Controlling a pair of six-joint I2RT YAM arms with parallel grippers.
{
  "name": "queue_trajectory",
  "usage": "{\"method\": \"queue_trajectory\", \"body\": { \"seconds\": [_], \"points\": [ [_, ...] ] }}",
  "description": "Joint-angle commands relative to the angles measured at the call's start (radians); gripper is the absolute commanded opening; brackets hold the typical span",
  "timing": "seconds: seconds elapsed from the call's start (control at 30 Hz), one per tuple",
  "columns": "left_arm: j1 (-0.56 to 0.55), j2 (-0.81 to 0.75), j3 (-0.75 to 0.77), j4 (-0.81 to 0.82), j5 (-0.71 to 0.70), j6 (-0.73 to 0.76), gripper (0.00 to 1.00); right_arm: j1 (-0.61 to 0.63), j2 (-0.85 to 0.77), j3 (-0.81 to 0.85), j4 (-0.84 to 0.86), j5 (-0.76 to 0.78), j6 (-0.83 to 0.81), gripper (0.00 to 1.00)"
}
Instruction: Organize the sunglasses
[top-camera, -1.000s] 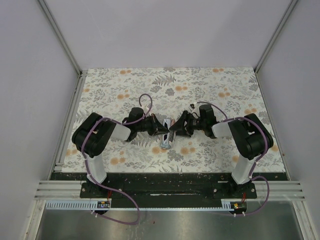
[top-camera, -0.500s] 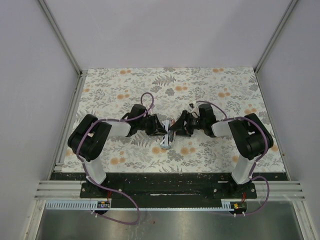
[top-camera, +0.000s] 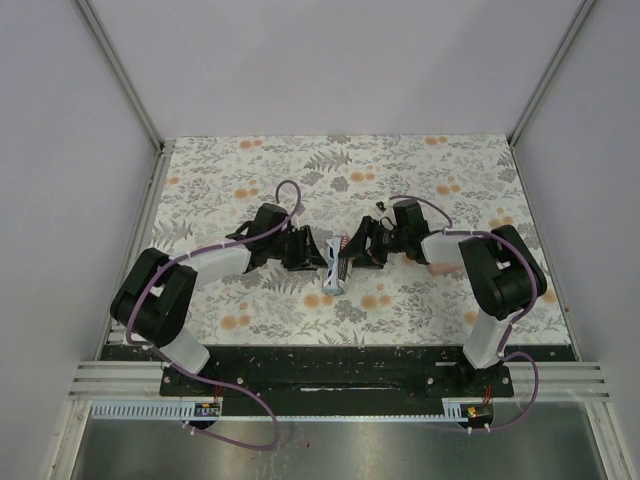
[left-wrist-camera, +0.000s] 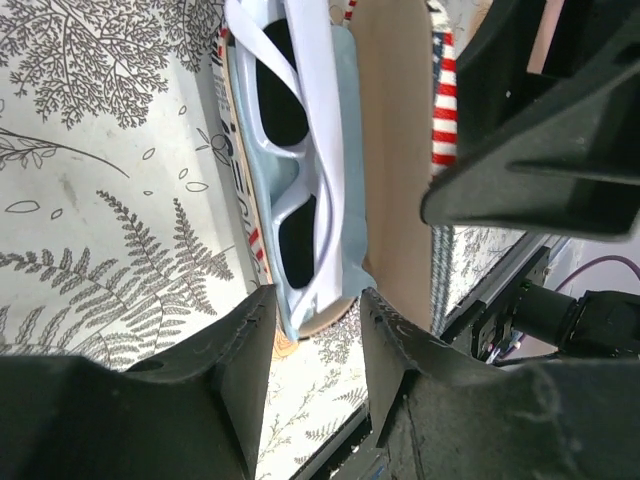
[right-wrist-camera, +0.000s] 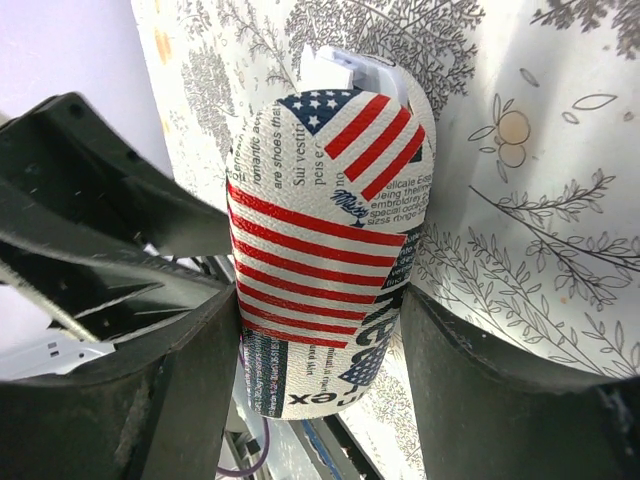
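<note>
A pale, silvery-framed pair of sunglasses (left-wrist-camera: 325, 140) with dark lenses lies in the open flag-printed case (left-wrist-camera: 395, 150). In the left wrist view the case's tan inside faces me. My left gripper (left-wrist-camera: 315, 310) is open, its fingertips either side of the glasses' near end without pinching it. My right gripper (right-wrist-camera: 318, 335) is shut on the upright flag-printed case (right-wrist-camera: 320, 240), one finger on each side of it. From above, the case (top-camera: 333, 272) sits mid-table between the left gripper (top-camera: 318, 252) and the right gripper (top-camera: 350, 258).
A floral tablecloth (top-camera: 430, 180) covers the table, with white walls on three sides. The black base rail (top-camera: 330, 365) runs along the near edge. Both arms reach in toward the centre and their wrists nearly meet.
My left gripper has opened and let go of the pale sunglasses, which now rest in the case. The left arm's elbow has swung out to the left. The right arm holds still.
</note>
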Motion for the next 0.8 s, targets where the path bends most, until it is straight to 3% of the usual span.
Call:
{"method": "queue_trajectory", "body": {
  "seconds": [0.0, 0.3, 0.53, 0.77],
  "points": [
    [0.020, -0.092, -0.002, -0.034, -0.056, 0.035, 0.42, -0.004, -0.008, 0.070, -0.189, 0.147, -0.078, 0.57],
    [0.128, -0.154, -0.129, 0.042, -0.013, 0.027, 0.41, 0.052, 0.020, 0.261, -0.543, 0.357, -0.183, 0.56],
    [0.165, -0.200, -0.180, 0.056, -0.019, 0.041, 0.41, 0.182, 0.170, 0.522, -0.798, 0.579, -0.233, 0.56],
    [0.192, -0.206, -0.241, 0.105, 0.004, 0.041, 0.40, 0.245, 0.324, 0.634, -0.892, 0.763, -0.241, 0.54]
  ]
}}
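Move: The open sunglasses case, with the glasses lying on their blue cloth inside, sits about 4 cm to the right of my left hand, level in reach and a couple of cm lower. My right hand already grips this case, whose middle lies some 2 cm to its left and 1 cm back. The pink box is on the table about 20 cm to the right of my right hand, roughly 2 cm back and 5 cm down. I keep the case gripped in my right hand and carry it about 4 cm forward, then some 3 cm left and slightly down, rolling the wrist about 35 degrees so its fingers point steeply down. Meanwhile my left hand, fingers still partly open, rises 2 cm, then goes about 7 cm left, clear of the case, sinking again on the way. ##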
